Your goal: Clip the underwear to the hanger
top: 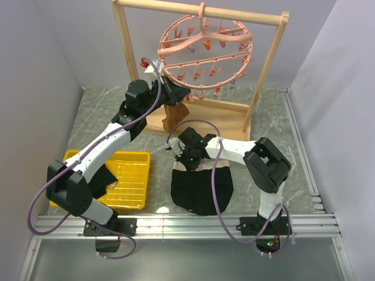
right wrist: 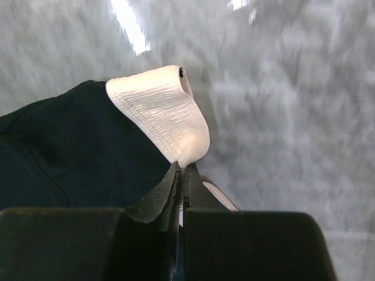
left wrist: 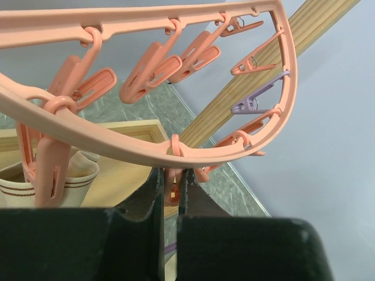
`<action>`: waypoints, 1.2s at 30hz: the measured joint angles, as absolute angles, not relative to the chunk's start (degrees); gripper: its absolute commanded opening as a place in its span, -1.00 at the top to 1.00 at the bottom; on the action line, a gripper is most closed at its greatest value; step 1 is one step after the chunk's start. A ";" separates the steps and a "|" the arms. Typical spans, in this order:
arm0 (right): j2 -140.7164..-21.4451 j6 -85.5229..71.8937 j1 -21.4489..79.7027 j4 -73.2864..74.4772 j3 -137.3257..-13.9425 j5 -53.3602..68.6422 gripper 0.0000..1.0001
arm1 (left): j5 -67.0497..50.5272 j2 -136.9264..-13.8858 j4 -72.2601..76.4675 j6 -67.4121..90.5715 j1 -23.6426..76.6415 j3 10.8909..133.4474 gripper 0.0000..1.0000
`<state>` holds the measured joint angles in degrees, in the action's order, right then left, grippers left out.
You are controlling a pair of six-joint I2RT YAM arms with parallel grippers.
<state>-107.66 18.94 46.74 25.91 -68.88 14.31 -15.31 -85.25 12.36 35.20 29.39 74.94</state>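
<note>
The pink round hanger (top: 205,50) hangs by its hook from the wooden frame's top bar. My left gripper (top: 170,88) is at its lower left rim. In the left wrist view the jaws (left wrist: 171,175) are shut on a pink clip peg (left wrist: 170,190) dangling under the ring (left wrist: 146,146). The black underwear (top: 202,187) lies on the table in front. My right gripper (top: 190,158) is shut on its pale waistband (right wrist: 167,111) on the far edge, between the left corner and the middle, and lifts that fold a little above the table; the black cloth (right wrist: 70,152) lies spread toward the front.
The pale wooden frame (top: 126,52) stands at the back on its base. A brown-and-cream garment (top: 176,114) hangs clipped under the hanger and also shows in the left wrist view (left wrist: 76,181). A yellow tray (top: 132,175) with dark cloth sits at front left.
</note>
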 measured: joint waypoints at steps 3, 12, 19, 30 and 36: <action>-104.51 18.98 46.50 24.95 -65.41 13.37 1.00 | -15.70 -85.25 12.29 35.20 29.08 74.94 0.99; -87.59 22.70 45.95 17.10 -57.74 9.47 1.00 | -18.65 -85.23 12.86 35.22 27.83 74.35 0.99; -81.32 27.81 44.23 10.17 -56.38 9.80 1.00 | -21.50 -85.10 14.24 35.22 27.57 73.58 0.99; -76.14 34.24 38.72 6.44 -55.68 16.51 1.00 | -27.40 -85.10 15.66 34.70 26.92 73.34 0.99; -74.43 39.62 35.53 6.00 -55.72 23.24 1.00 | -31.83 -85.10 16.62 33.98 26.17 73.32 0.99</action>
<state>-74.43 39.62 35.53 6.00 -55.72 23.24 -31.83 -85.10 16.62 33.98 26.17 73.32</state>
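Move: The right fingers already pinch the left end of the black underwear's waistband, close to the table; the open clip they take it to lies about 14 cm ahead, 1 cm to the right and some 33 cm higher. The brown underwear hangs about 12 cm ahead, 5 cm left and 18 cm up, and the wooden tray's middle is roughly 20 cm ahead and 3 cm right at table height. From the left hand, which holds that clip, the pinched waistband end lies about 14 cm back, 1 cm left and 33 cm below. Keeping its pinch on the waistband's left end, the right hand slips about 2 cm to the right, then lifts the black underwear fast, rising some 20 cm and working about 6 cm forward towards the clip, while its wrist tilts nearly 50 degrees so that the steeply down-pointing fingers come to point left and forward. The left hand keeps its squeeze on the clip at the hanger's near rim and, mostly in the second half, draws it back about 2.5 cm towards the rising cloth, turning some 13 degrees clockwise. ##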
